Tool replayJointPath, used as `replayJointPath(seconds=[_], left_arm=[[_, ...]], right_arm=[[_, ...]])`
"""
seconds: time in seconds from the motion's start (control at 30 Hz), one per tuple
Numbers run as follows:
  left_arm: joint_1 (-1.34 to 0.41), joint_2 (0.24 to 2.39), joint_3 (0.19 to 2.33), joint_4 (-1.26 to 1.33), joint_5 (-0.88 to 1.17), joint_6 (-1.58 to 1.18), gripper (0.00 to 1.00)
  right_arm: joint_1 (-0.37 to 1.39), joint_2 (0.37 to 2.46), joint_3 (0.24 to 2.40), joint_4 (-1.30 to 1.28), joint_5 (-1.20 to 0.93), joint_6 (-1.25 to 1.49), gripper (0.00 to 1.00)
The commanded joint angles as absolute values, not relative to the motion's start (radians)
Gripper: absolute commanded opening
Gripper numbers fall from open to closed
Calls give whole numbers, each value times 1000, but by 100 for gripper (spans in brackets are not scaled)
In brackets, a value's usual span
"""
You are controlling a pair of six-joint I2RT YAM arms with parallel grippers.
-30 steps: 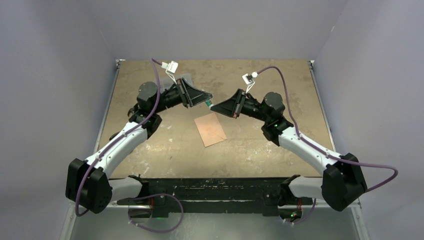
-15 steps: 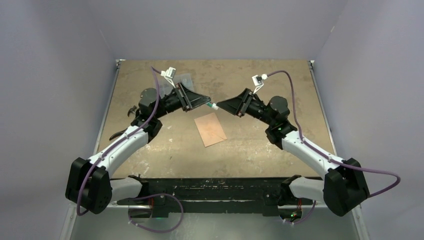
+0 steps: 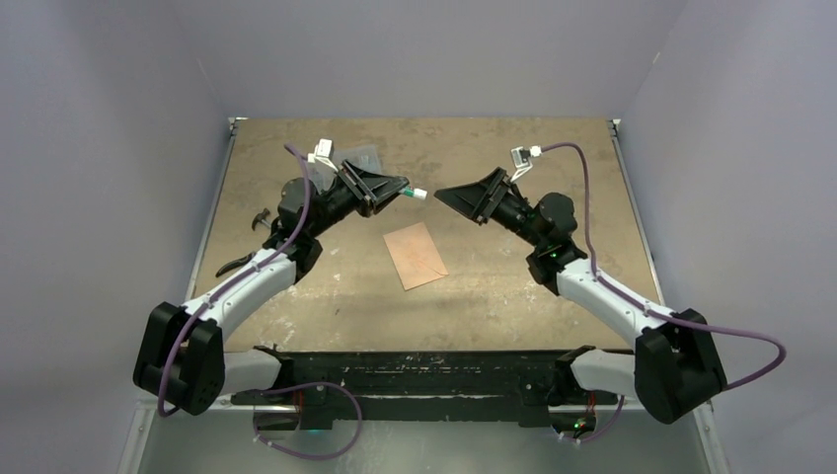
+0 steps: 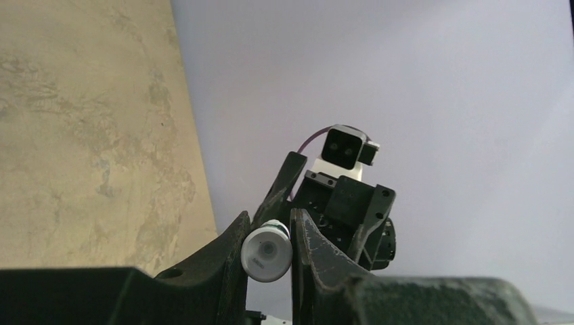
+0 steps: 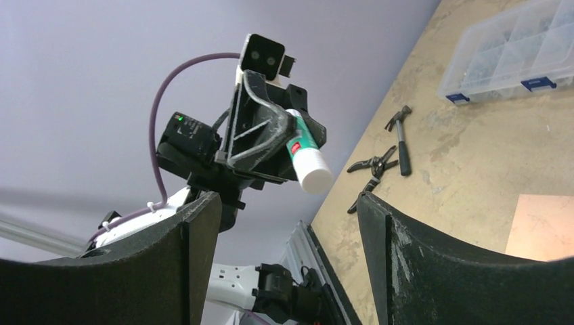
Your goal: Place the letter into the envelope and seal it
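Note:
On the table's middle lies the salmon envelope (image 3: pixel 416 255), flat, its flap lines faintly visible; a corner of it shows in the right wrist view (image 5: pixel 545 227). The letter is hidden or out of view. My left gripper (image 3: pixel 403 195) hangs above the table behind the envelope, shut on a glue stick (image 4: pixel 267 252) with a white end and green label (image 5: pixel 308 159). My right gripper (image 3: pixel 439 195) faces it from the right, a small gap away, open with nothing between its fingers (image 5: pixel 379 223).
A clear plastic compartment box (image 5: pixel 514 51) sits at the back left of the table. A small hammer (image 5: pixel 401 139) and pliers (image 5: pixel 372 166) lie near the left edge. Grey walls close in the table on three sides.
My right gripper opened, let go of the glue stick's white end and drew back to the right. My left gripper moved slightly back and left, keeping the stick.

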State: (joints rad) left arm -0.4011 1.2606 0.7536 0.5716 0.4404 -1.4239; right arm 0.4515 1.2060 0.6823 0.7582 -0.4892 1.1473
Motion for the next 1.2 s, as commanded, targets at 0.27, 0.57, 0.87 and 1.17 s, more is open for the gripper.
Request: replayJointPath(seconds=[0.27, 0.57, 0.87, 1.17], left_arm=[[-397, 1270, 750, 667, 455, -1529, 0], [-397, 1282, 742, 700, 472, -1554, 0], [-405, 1290, 736, 740, 473, -1574, 0], [-460, 1293, 696, 812, 486, -1629, 0]], right_arm=[[470, 1351, 768, 919, -573, 1216, 67], [484, 1408, 796, 991, -572, 1268, 44], [518, 1444, 803, 1023, -549, 1318, 4], [576, 1475, 811, 1068, -397, 1331, 0]])
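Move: The white free end of the glue stick, whose other end the left fingers already grip, lies about 4 cm to the right hand's left, 1 cm ahead and 1 cm below. From the left hand that end is some 4 cm to the right, level fore and aft, 1 cm below. Far beneath, about 28 cm down from the right hand, the envelope lies 5 cm to its left and 1 cm ahead; the parts box lies roughly 22 cm left and 23 cm ahead. The glue stick's free white end is taken by the right hand, which reaches about 4 cm left and 2 cm forward, dipping some 3 cm on the way and rising back to its height. Its wide-open fingers close and pinch that end. The left hand keeps its hold, rising barely 1.5 cm as its fingertips tip up about 10 degrees. ##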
